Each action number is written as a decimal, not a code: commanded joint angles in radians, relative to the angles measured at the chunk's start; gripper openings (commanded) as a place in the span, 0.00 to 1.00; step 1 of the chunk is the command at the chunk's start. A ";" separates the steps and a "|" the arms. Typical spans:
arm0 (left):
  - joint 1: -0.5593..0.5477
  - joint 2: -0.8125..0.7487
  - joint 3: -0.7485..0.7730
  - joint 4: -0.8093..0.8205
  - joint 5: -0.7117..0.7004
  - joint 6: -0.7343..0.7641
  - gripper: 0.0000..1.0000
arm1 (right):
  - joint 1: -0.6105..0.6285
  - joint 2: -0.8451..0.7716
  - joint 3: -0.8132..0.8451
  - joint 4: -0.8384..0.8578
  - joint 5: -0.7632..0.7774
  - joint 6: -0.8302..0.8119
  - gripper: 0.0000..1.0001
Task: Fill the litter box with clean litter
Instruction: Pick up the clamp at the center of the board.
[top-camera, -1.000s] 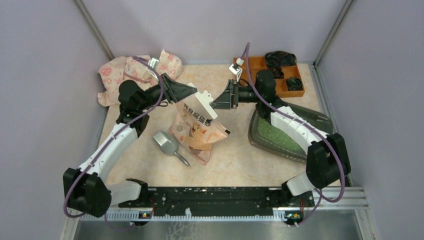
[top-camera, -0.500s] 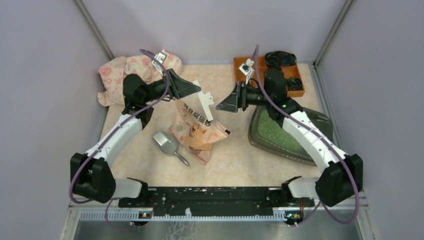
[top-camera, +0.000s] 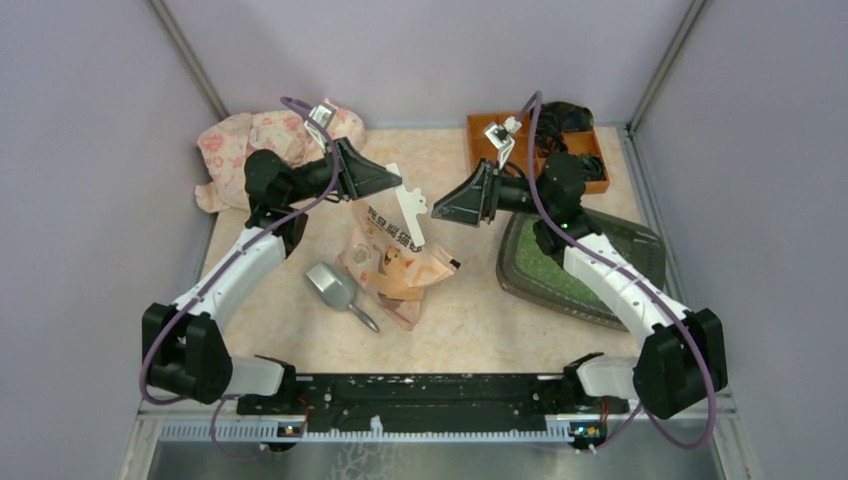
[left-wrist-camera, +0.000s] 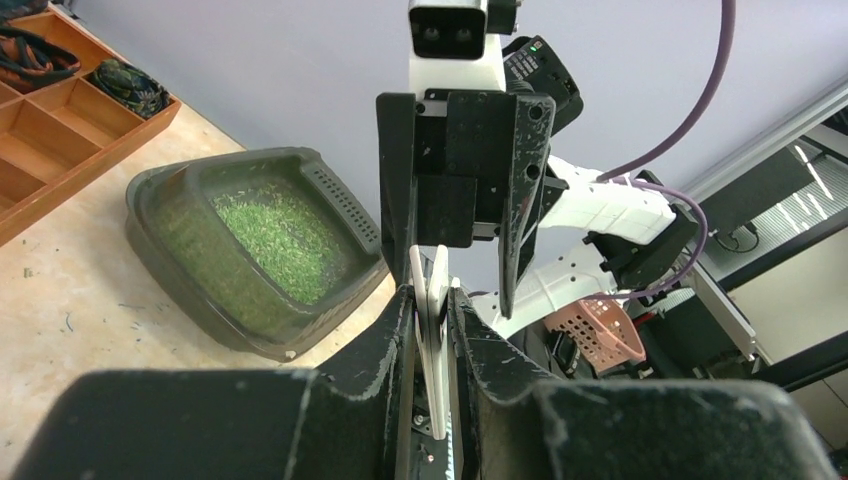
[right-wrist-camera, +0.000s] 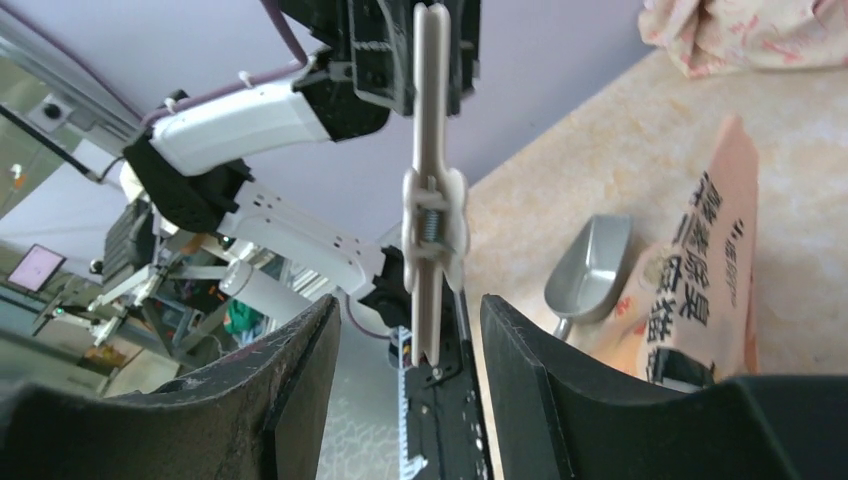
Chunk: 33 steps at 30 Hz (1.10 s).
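Note:
The dark litter box (top-camera: 640, 243) sits at the right, with light-green clean litter (top-camera: 548, 264) covering its floor; the left wrist view shows the litter box (left-wrist-camera: 160, 200) and the litter (left-wrist-camera: 280, 240) too. My left gripper (top-camera: 398, 186) is shut on a white bag clip (top-camera: 410, 216), held in the air above the pink printed bag (top-camera: 400, 268). In the left wrist view the clip (left-wrist-camera: 432, 330) stands pinched between the jaws. My right gripper (top-camera: 437, 210) faces it, open. In the right wrist view the clip's (right-wrist-camera: 432, 200) end hangs between the spread fingers (right-wrist-camera: 300, 370), touching neither.
A grey scoop (top-camera: 333, 287) lies left of the bag. A floral cloth (top-camera: 250, 140) is bunched at the back left. The orange organiser (top-camera: 590, 172) with dark items stands at the back right, behind the litter box.
My left gripper has barely moved and still holds the clip above the bag. The right arm has shifted right and its jaws have narrowed a little.

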 joint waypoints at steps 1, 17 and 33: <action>0.004 -0.007 0.012 0.048 0.022 -0.004 0.22 | -0.006 0.041 0.013 0.295 -0.049 0.166 0.53; 0.004 0.003 0.000 0.042 0.028 0.000 0.21 | 0.028 0.099 0.142 0.086 -0.003 0.029 0.43; 0.003 0.003 -0.002 0.033 0.027 0.008 0.21 | 0.068 0.122 0.182 0.043 0.003 -0.004 0.31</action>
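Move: The clamp's middle, with its spring, is about 4 cm to the right hand's left, some 1 cm ahead and 1 cm above; from the left hand, which holds one end of the clamp, it is roughly 4 cm back, 3 cm right and 2 cm lower. From the right hand the litter bag stands about 8 cm left, 3 cm back and 22 cm below, the scoop some 19 cm left, 6 cm back and 30 below, the litter box about 31 cm right, 1 cm ahead and 28 below. The right fingertips come to straddle the clamp's middle at the spring and seem to touch its sides, narrowing from about half open to a third. To get there the hand eases some 3 cm left, with about 1 cm forward and up, its forward part first, its wrist nearly steady. The left hand stays still, keeping its pinch on the clamp's end. ##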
